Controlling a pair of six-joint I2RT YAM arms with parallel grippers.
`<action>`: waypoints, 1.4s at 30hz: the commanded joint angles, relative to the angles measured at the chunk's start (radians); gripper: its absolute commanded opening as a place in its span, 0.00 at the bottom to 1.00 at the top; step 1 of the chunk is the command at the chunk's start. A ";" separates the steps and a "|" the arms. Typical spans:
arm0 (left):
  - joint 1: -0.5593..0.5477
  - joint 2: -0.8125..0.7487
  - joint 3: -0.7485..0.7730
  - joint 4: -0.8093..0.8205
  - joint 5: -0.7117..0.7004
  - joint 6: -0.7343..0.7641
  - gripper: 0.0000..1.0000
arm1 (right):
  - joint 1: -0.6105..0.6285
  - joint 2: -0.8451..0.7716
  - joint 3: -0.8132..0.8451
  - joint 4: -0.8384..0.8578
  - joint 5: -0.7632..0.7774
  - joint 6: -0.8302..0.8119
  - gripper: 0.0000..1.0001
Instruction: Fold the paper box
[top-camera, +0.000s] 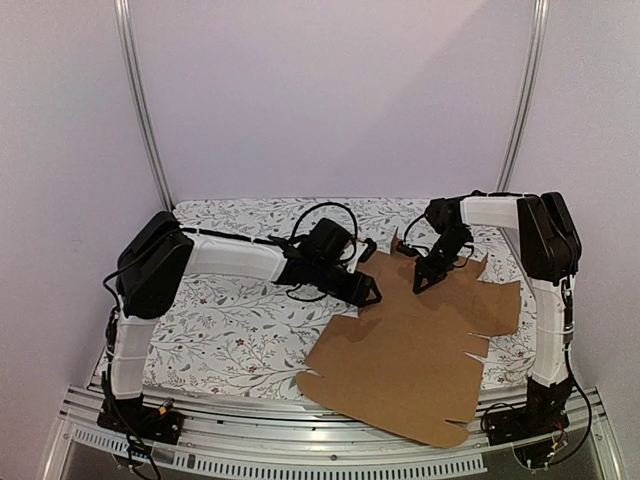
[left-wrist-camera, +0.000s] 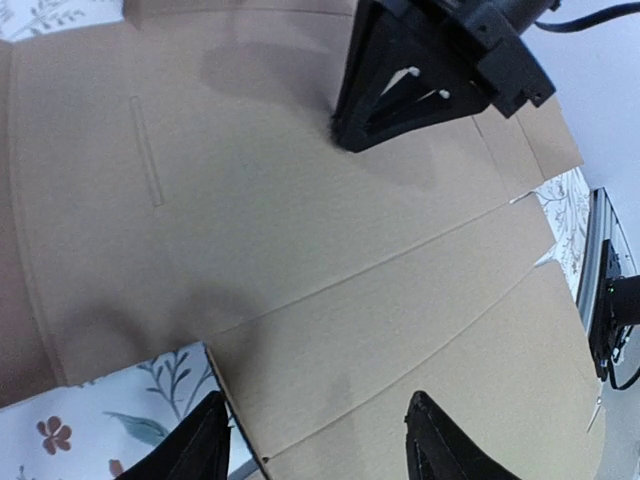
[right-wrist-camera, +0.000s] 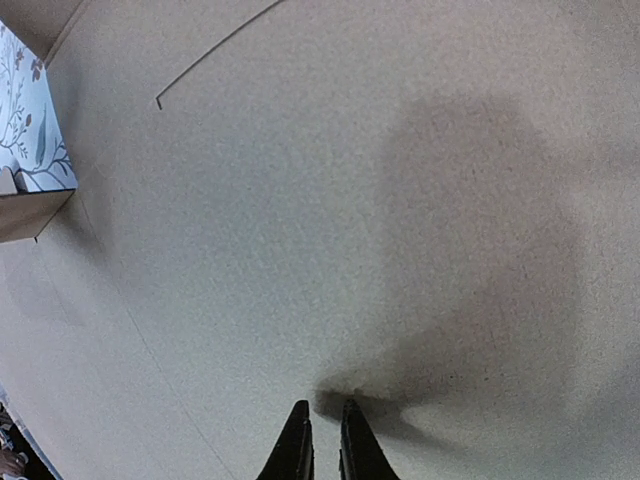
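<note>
The paper box (top-camera: 420, 340) lies as a flat brown die-cut sheet with flaps and slits on the right half of the table. My left gripper (top-camera: 368, 293) is low at the sheet's left edge and open. In the left wrist view (left-wrist-camera: 320, 445) one finger is over the tablecloth and the other over the cardboard (left-wrist-camera: 300, 230), with nothing held. My right gripper (top-camera: 420, 285) points down at the sheet's far part, its tips close to the surface. Its jaws (right-wrist-camera: 320, 440) are almost together with nothing between them. The same gripper (left-wrist-camera: 345, 135) shows in the left wrist view.
A floral tablecloth (top-camera: 230, 320) covers the table. The sheet's near corner hangs over the aluminium rails (top-camera: 300, 440) at the front edge. Two metal uprights (top-camera: 145, 110) stand at the back corners. The arm bases (top-camera: 140, 415) sit at the near corners.
</note>
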 joint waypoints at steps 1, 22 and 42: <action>-0.036 0.049 0.042 0.029 0.067 0.002 0.60 | 0.015 0.085 -0.026 0.004 0.015 0.006 0.11; -0.070 0.259 0.121 -0.131 0.049 0.018 0.62 | 0.011 0.089 -0.021 0.000 0.004 0.003 0.11; 0.034 0.145 -0.269 -0.024 -0.214 -0.256 0.55 | -0.060 -0.441 -0.202 -0.193 -0.119 0.015 0.54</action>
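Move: The small side flap at the left end of the box's narrow panel stands up just under the left hand, about 1 cm to its left, 1 cm back and 3 cm below. The narrow panel's middle lies some 10 cm right of that hand, 7 cm back and 5 cm down. The right hand's nearly shut tips are down on the main panel; from them the flap is roughly 10 cm left, 5 cm back and 1 cm up, the narrow panel 11 cm straight back. The left fingers, still open, push the standing flap over to the right and down onto the narrow panel, going about 4 cm right and then some 4 cm down, before sliding back left about 4 cm at the end, low on the flap. The right fingers keep pressing on the main panel for most of this, then lift off, opening to about half and rising roughly 12 cm with a slight pull back. ##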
